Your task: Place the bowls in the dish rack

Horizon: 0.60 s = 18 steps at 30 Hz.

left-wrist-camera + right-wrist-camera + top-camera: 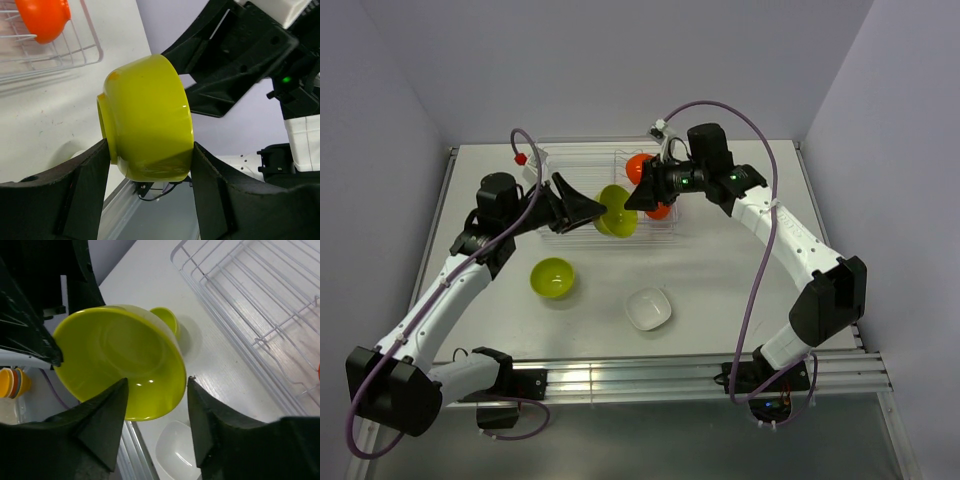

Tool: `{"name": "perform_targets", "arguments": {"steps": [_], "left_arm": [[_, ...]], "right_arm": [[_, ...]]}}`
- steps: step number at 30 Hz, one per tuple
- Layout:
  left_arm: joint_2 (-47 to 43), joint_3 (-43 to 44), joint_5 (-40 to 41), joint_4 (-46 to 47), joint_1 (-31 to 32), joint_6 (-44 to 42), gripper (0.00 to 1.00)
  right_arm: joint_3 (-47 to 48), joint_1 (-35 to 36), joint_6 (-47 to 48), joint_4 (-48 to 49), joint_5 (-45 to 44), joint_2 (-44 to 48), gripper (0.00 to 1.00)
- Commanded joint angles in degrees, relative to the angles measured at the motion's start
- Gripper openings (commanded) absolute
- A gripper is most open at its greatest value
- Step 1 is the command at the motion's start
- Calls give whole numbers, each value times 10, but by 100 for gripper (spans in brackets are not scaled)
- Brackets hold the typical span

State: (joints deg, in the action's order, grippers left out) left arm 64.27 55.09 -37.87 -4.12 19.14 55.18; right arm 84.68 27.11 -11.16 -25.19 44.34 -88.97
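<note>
My left gripper (149,150) is shut on a lime-green bowl (147,120), its fingers pressed against the bowl's two sides. It holds the bowl (617,211) on its side in the air over the front edge of the dish rack (570,158). My right gripper (156,385) faces the bowl's (117,367) open mouth, jaws open astride the rim, with a gap showing at the right finger (212,420). Two orange bowls (640,167) (659,210) sit in the rack. Another lime-green bowl (552,277) rests upright on the table.
A white squarish bowl (648,309) lies on the table near the front. The two grippers (592,211) (636,195) meet nose to nose at the rack's front. A stack of orange and yellow cups (12,382) shows beyond the table edge.
</note>
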Motion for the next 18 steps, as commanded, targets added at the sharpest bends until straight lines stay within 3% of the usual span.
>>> {"name": "perform_targets", "arguments": {"steps": [1,2,8,18], "left_arm": [[-16,-4,12,11,-7,-8,0],[-16,-3,14,10,-9,-9,0],[-11,18,44,-18,-18,-50,0],[30,92,106,-72,-40,-154,0]], "right_arm": [[35,4,2,11,13,0,60],[36,3,3,10,12,-1,66],[49,-5,0,7,5,5,82],[72,-52,-14,5,7,16,84]]}}
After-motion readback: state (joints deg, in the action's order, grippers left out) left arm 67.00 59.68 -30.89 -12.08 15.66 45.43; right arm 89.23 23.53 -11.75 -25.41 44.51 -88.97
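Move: The left hand still holds the first green bowl on its side; the dish rack's middle is about 22 cm ahead, 3 cm to the left and 25 cm below it. The nearer orange bowl lies some 17 cm ahead, 12 cm right and 22 cm down; the other green bowl on the table is 15 cm left, 3 cm back and 26 cm down. From the right hand, the held bowl is about 5 cm left and 3 cm back, level in height. The left hand keeps its grip on the green bowl, first sinking about 2 cm, then swinging forward and left towards and over the near side of the dish rack, about 5 cm in all, while it rolls its left side up and turns counter-clockwise, some 10 degrees together. The right hand, already half open around the rim side of that bowl, spreads its fingers wide and backs off from it by rising about 3 cm, then also drifting forward and to the right. ##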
